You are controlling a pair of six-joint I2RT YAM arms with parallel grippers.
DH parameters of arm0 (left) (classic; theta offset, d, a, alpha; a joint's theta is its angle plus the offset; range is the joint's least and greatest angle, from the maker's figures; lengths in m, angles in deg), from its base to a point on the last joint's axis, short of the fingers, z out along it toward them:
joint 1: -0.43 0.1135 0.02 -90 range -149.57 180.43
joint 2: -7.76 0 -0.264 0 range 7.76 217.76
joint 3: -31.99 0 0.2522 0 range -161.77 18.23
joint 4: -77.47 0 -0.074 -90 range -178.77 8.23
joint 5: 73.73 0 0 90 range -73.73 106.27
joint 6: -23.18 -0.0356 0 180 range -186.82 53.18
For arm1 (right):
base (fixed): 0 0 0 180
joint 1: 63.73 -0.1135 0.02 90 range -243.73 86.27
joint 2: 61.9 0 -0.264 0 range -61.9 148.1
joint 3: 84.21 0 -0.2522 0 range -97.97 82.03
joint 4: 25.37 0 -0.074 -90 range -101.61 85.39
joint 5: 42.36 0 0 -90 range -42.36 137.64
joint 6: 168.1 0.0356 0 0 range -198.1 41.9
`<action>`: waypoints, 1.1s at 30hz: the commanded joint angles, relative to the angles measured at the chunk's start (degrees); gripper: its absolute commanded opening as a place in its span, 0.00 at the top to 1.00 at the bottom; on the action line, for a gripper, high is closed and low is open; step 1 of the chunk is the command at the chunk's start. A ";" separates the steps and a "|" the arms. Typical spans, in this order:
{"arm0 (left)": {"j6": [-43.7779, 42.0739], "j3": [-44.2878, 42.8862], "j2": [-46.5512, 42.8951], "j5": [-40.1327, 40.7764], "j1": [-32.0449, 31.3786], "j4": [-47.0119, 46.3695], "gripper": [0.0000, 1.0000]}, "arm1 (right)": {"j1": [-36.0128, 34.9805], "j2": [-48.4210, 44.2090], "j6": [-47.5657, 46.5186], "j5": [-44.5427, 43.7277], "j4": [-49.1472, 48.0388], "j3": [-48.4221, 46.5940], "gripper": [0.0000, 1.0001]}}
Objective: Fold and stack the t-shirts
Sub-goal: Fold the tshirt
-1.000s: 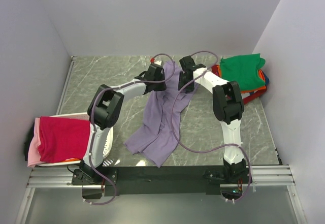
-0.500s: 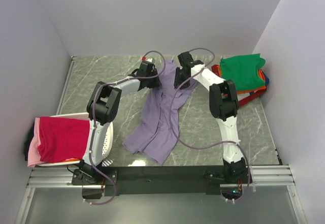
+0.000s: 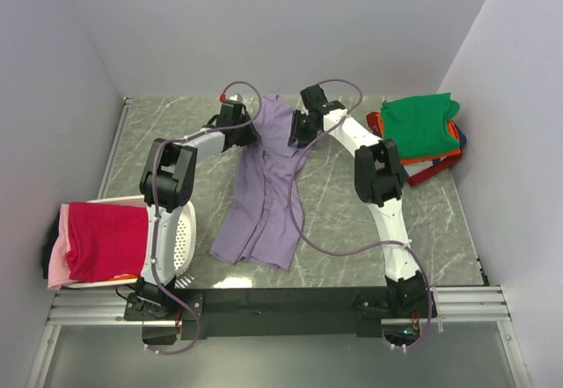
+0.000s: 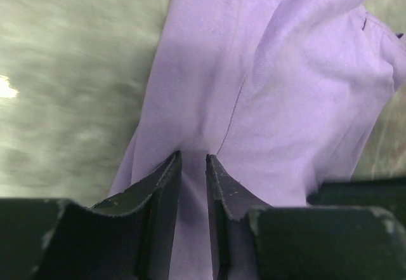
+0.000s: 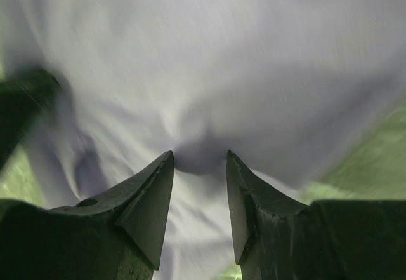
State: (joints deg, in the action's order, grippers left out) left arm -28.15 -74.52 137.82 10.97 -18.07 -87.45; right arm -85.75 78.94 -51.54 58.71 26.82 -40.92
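Note:
A lavender t-shirt [image 3: 264, 203] lies lengthwise on the marble table, its far end lifted between my two grippers. My left gripper [image 3: 252, 131] is shut on a fold of the lavender cloth [image 4: 285, 70], which fills the narrow gap between its fingers [image 4: 158, 191]. My right gripper [image 3: 296, 131] pinches a bunched fold of the same shirt [image 5: 222, 58] at its fingertips [image 5: 162, 166]. A folded green t-shirt [image 3: 420, 124] tops a stack at the far right. A magenta-red t-shirt [image 3: 106, 238] drapes over the white basket [image 3: 183, 240] at the near left, with a pink t-shirt [image 3: 54, 269] under it.
Orange and blue cloth edges [image 3: 456, 137] show under the green shirt, close to the right wall. Grey cables loop from both arms over the shirt. Walls close in the table on the left, back and right.
Both grippers have moved away from the bases and to the left, dragging the lavender shirt with them. It now lies straighter and more stretched out.

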 commanded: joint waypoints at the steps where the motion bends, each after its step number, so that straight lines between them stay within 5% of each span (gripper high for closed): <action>1: 1.31 -0.32 1.95 5.03 2.42 1.14 0.70 | -1.80 -7.67 -0.37 0.01 -2.48 3.50 0.53; 8: 0.26 -0.33 -0.94 4.42 1.28 -0.88 0.70 | -2.85 -15.15 0.06 -4.12 -6.27 16.51 0.52; 18: -4.13 5.72 -9.73 6.45 -3.73 -3.51 0.69 | -2.68 -7.42 0.33 -4.04 -3.98 7.91 0.52; 25: -5.10 13.90 -18.94 10.65 -9.71 -2.82 0.70 | -2.76 -20.05 0.24 -5.01 -10.39 22.56 0.52; 33: -0.19 30.33 -32.23 16.89 -11.12 5.17 0.70 | -5.31 -39.66 0.59 -4.13 -15.84 51.74 0.52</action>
State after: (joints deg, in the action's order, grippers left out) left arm -30.49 -47.92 110.39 23.23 -29.55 -86.25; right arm -89.29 45.21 -51.25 54.36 14.58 5.22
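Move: The lavender t-shirt lies right under both fingertips at its far end, its middle about 13 cm back and 3 cm right of the left hand, and roughly 13 cm back and 9 cm left of the right. Its collar end is some 10 cm ahead and 6 cm right of the left hand. The green stack stands about 30 cm right and 3 cm ahead of the right hand. Both hands come off the t-shirt and draw back about 13 cm, the left first nudging 3 cm left. ##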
